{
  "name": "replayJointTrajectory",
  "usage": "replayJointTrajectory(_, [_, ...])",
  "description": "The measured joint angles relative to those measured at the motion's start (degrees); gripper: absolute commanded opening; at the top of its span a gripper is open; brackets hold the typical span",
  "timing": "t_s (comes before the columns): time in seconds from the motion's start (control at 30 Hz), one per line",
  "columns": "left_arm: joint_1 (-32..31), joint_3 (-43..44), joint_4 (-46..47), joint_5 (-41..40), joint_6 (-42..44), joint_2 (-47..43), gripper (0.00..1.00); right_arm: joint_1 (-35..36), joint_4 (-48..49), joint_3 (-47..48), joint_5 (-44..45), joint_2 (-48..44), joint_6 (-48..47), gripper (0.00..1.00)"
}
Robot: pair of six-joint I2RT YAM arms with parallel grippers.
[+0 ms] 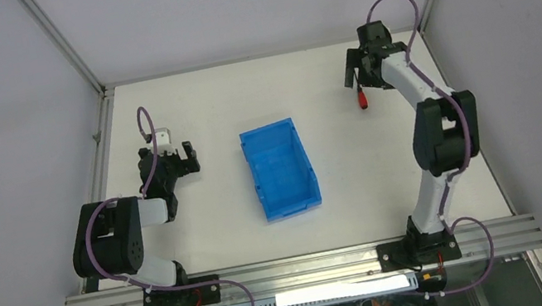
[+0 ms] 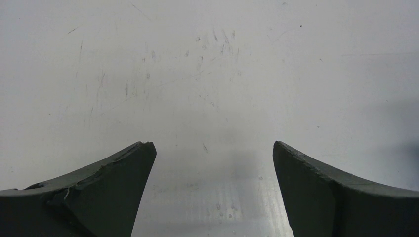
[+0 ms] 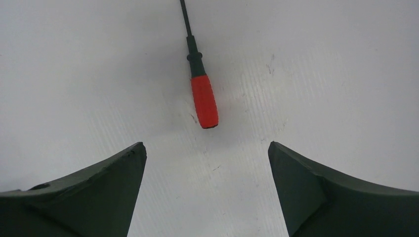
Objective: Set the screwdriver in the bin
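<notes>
The screwdriver [image 1: 362, 98], with a red handle and a thin black shaft, lies flat on the white table at the back right. In the right wrist view the screwdriver [image 3: 204, 101] lies just ahead of the fingertips, handle end nearest, shaft running off the top edge. My right gripper [image 1: 360, 80] [image 3: 205, 145] hovers over it, open, touching nothing. The blue bin [image 1: 268, 129] stands open-topped at the table's middle, to the left of the screwdriver. My left gripper [image 1: 188, 157] [image 2: 213, 144] is open over bare table, left of the bin.
Grey enclosure walls and aluminium frame posts [image 1: 65, 42] border the table on the left, back and right. The arm bases sit on the rail [image 1: 297, 270] at the near edge.
</notes>
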Motion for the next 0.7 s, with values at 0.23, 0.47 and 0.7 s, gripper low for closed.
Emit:
replayJointTrajectory(0.23, [0.00,0.00,0.02,0.00,0.00,0.00,0.99,-1.16,-6.75,13.05,-0.87,16.20,-1.79,0.90])
replayJointTrajectory(0.47, [0.00,0.00,0.02,0.00,0.00,0.00,0.99,-1.42,-9.07,16.81,-1.70,23.41,-3.56,0.66])
replayJointTrajectory(0.7, [0.00,0.00,0.02,0.00,0.00,0.00,0.99,-1.42,-9.55,18.16,-4.09,24.94,-4.66,0.10])
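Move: The screwdriver's red handle lies some 3 cm ahead of the open right hand, with no offset to either side, and about 11 cm below; its dark shaft points away from the robot. The blue bin stands about 27 cm to this hand's left and some 14 cm nearer the bases, its middle roughly 10 cm below. From the idle left hand, the handle is about 55 cm to the right, 10 cm ahead and 3 cm lower. The right fingers come to pinch the screwdriver's red handle from both sides, around its middle: the hand drops about 10 cm towards it with some 3 cm of forward drift early on, tipping 15 to 20 degrees nearer to straight down. The fingers mostly stay wide on the way, then close quickly once the hand is low, with a slight counter-clockwise turn. ##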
